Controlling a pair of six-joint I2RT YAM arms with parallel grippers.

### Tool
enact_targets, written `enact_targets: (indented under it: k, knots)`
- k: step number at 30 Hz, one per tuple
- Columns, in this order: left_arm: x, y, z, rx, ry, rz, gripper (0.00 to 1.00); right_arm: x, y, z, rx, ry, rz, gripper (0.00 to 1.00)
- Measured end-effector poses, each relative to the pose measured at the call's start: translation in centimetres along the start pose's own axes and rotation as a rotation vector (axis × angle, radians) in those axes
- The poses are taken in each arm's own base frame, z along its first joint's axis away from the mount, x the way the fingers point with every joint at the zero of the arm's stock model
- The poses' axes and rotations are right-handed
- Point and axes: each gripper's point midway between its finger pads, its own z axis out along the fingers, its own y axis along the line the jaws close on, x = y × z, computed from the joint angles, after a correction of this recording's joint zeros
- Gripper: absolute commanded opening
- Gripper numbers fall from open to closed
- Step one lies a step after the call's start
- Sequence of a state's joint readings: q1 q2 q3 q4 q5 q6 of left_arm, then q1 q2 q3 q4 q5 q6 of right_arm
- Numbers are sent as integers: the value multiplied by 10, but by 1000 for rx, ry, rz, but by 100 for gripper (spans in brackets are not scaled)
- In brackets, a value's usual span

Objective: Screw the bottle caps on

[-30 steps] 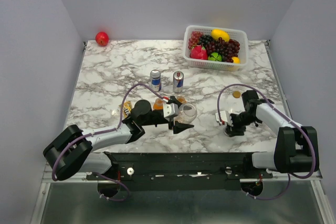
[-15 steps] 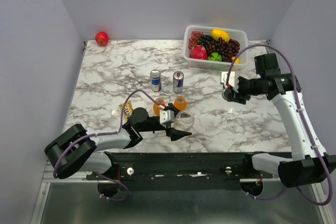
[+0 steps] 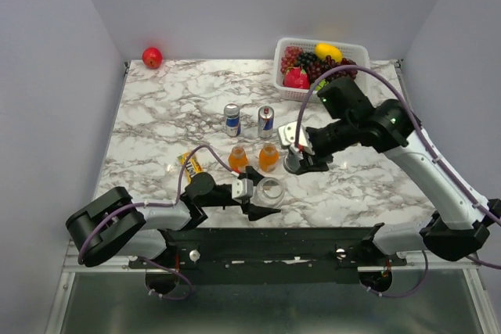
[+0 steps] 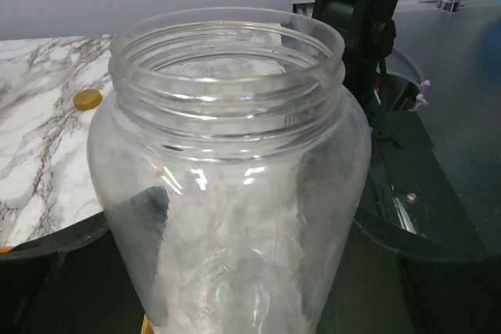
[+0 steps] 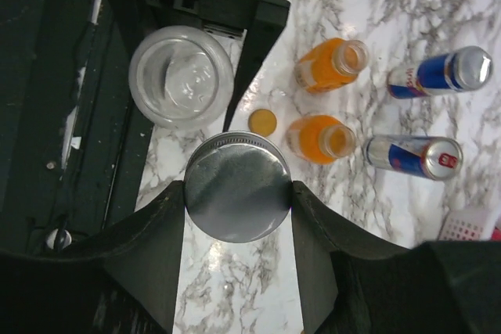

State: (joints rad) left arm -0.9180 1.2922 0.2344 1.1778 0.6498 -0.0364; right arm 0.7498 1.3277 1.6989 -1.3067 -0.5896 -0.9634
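The clear glass jar (image 3: pixel 272 190) stands upright and open near the table's front edge, and my left gripper (image 3: pixel 264 198) is shut on its body. The jar fills the left wrist view (image 4: pixel 227 193). My right gripper (image 3: pixel 297 163) is shut on the flat silver lid (image 5: pixel 237 187), holding it level above the marble just right of the jar (image 5: pixel 182 76). Two open orange bottles (image 3: pixel 238 159) (image 3: pixel 268 157) stand behind the jar. One small orange cap (image 5: pixel 262 121) lies between the jar and the nearer bottle (image 5: pixel 322 138). Another cap (image 4: pixel 87 99) lies on the marble.
Two blue-and-silver drink cans (image 3: pixel 232 119) (image 3: pixel 266 122) stand behind the bottles. A white fruit basket (image 3: pixel 279 68) is at the back right, a red apple (image 3: pixel 152 57) at the back left. A yellow candy packet (image 3: pixel 190 163) lies left of the bottles.
My right arm lifted the silver lid from the right side, swung up and then left to the middle beside the bottles. My left gripper drew the jar toward the front edge.
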Motion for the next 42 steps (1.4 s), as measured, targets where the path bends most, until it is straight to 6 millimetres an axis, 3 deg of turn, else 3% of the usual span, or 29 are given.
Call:
enact_targets:
  k: [5,12,17,31,42]
  knots:
    - [-7,1,-1,-15,-25,-9,0,-10,9,25,-88,37,-7,47]
    - [-24,2,1,-32,-88,-48,0,-41,14,33,-105,21,-56,47]
    - [-27,2,1,-33,-101,-67,0,-52,22,41,-124,28,-85,48]
    - [-27,4,0,-42,-102,-26,0,-40,24,60,-132,121,-68,49]
    - [-20,6,-2,-51,-83,5,0,-31,29,63,-146,146,-38,51]
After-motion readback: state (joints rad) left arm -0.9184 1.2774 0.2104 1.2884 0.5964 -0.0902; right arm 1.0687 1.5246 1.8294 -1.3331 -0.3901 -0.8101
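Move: The jar mouth, held up open in the left fingers, lies about 6 cm left of the right hand, 4 cm back and 5 cm below. On the table nearly 30 cm under the right hand, the gold cap is 6 cm ahead and 5 cm left, the right orange bottle 13 cm ahead and 5 cm left, the left one level with that but 15 cm left. The silver lid sits about 7 cm right, 4 cm ahead and 11 cm above the left hand. The silver lid, still pinched in the right fingers, is carried about 6 cm left and 4 cm back over the jar mouth, then lowered some 3 cm onto its rim as those fingers tip about 10 degrees steeper downward. Meanwhile the left hand keeps its grip and lifts the jar nearly 3 cm, fingertips tilting up slightly, before easing down a little. ##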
